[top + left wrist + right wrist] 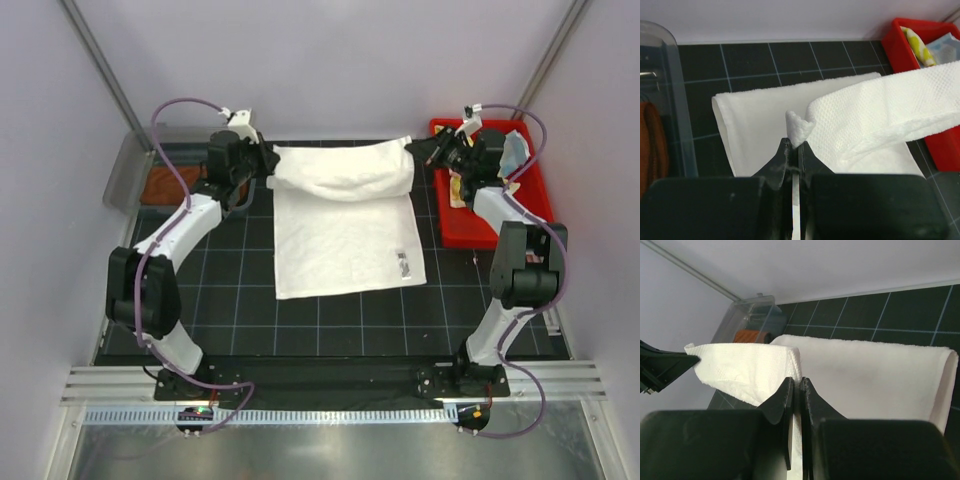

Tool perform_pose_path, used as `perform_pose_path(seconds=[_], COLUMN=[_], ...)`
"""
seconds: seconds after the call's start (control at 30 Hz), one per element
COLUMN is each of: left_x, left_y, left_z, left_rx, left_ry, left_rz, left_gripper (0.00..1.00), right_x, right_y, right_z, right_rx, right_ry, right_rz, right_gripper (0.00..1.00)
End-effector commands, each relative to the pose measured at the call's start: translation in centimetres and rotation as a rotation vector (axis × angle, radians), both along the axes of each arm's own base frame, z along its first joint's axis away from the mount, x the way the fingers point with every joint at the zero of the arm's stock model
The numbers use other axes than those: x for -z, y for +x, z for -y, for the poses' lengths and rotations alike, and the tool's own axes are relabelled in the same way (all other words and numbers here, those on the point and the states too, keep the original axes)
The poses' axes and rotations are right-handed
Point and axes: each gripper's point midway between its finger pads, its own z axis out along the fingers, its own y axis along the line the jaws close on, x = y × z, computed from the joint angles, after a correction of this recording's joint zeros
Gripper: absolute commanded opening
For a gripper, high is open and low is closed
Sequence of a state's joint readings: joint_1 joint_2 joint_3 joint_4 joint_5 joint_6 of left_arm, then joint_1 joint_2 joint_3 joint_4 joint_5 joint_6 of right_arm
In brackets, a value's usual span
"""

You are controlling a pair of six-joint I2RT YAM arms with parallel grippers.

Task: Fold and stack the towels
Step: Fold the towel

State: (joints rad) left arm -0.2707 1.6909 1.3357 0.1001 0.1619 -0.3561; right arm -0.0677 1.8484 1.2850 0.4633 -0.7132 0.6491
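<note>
A large white towel (345, 240) lies on the black grid mat with its far edge raised into a sagging roll between both grippers. My left gripper (268, 165) is shut on the left far corner; that gripper (796, 142) pinches a tuft of the white towel (880, 110). My right gripper (425, 150) is shut on the right far corner, where this gripper (796, 382) clamps the white towel's (875, 375) fold. A rust-brown towel (165, 185) sits in the clear tray. In the red bin lie a yellow patterned towel (920, 47) and a light-blue towel (515, 152).
The clear tray (125, 170) stands at the mat's far left, beside the left arm. The red bin (480, 230) stands at the far right, under the right wrist. Grey walls close in the back and both sides.
</note>
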Motion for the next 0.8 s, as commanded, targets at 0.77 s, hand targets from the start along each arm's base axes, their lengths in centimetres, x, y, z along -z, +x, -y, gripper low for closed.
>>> perform_pose_path(seconds=[0.77], left_x=[3.7], left_y=[-12.8], left_z=[1.9], left_rx=[0.078], left_ry=[-0.029], left_rz=[-0.099], left_gripper=[0.00], right_x=[3.5], right_y=[-10.5], right_z=[0.8], right_rx=[0.004], right_ry=[-0.133], right_rz=[-0.067], right_gripper=[0.01])
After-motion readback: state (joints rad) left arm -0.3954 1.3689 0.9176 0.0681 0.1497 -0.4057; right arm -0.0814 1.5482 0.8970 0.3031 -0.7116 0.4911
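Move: Held up between both grippers by its corners, the white towel is to be brought to its own near edge on the mat. That edge's left corner lies about 30 cm straight back from the left hand and 18 below; its right corner is some 31 cm back from the right hand, 3 to its right, 17 below. The brown towel sits 25 cm left of the left hand, 4 farther out, 16 below; the red bin is level with the right hand, about 26 cm to its right, 14 below. Drawing the pinched edge back over the towel's lying part, both hands travel towards the near edge, slowing as they go: the left about 12 cm back while sinking steadily some 5 cm, the right about 10 cm back, nearly level at first, then dropping some 6 cm. Both keep their grip, and the wrists tip slightly downward. ##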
